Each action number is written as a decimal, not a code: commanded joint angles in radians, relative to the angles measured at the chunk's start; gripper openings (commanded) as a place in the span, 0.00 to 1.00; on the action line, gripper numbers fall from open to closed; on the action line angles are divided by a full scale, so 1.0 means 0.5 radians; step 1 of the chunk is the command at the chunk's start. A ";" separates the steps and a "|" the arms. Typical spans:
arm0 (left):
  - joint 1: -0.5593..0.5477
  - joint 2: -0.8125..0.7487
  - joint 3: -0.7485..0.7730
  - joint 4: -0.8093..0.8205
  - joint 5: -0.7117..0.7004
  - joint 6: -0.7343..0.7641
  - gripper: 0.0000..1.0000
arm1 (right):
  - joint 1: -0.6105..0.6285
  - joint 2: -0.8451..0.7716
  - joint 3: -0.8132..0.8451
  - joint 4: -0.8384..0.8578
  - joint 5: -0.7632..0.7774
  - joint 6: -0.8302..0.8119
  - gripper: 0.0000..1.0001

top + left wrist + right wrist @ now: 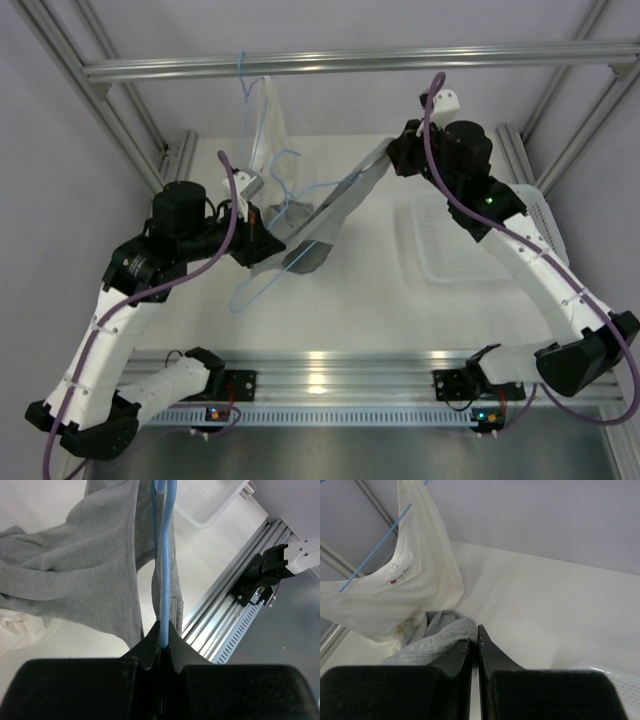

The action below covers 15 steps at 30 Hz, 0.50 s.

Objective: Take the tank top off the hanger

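The grey tank top (335, 205) is stretched in the air between my two grippers. My left gripper (262, 232) is shut on the thin light-blue hanger (285, 170), whose frame loops above and below the jaws. In the left wrist view the hanger (164, 575) runs straight out of the shut jaws (162, 626), with the tank top (75, 580) draped on both sides of it. My right gripper (392, 158) is shut on a bunched edge of the tank top (440, 637); in its own view the gripper (476, 639) pinches the grey fabric.
A white cream garment (265, 120) hangs on a second blue hanger (243, 75) from the back rail; it also shows in the right wrist view (405, 590). A white basket (430, 275) sits at the right of the table. Metal frame posts stand around.
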 commanded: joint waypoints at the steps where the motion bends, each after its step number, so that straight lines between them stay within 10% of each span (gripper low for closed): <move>1: -0.006 -0.053 0.070 -0.011 0.056 0.020 0.00 | -0.101 0.058 0.062 -0.080 0.065 -0.049 0.00; 15: -0.006 -0.206 0.113 0.133 0.104 0.054 0.00 | -0.125 0.178 -0.122 -0.090 -0.272 0.033 0.00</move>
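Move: The right fingers hold the grey tank top's shoulder; the hanger's free end lies about 4 cm back and 6 cm left of them, some 3 cm lower. The hanger's neck is about 9 cm back and 20 cm left, also 3 cm lower, and the cream top hangs roughly 8 cm ahead and 27 cm left, about level. From the left hand, gripping the hanger, that free end lies about 15 cm ahead, 18 cm right and 1 cm up. Keep the pinch on the grey shoulder and lower the right gripper about 8 cm, easing barely 1 cm forward, tipping the fingers some 10 degrees downward, so the cloth is drawn down below the hanger's free end. Meanwhile raise the left gripper about 2.5 cm and ease it slightly back, still clamping the hanger. ##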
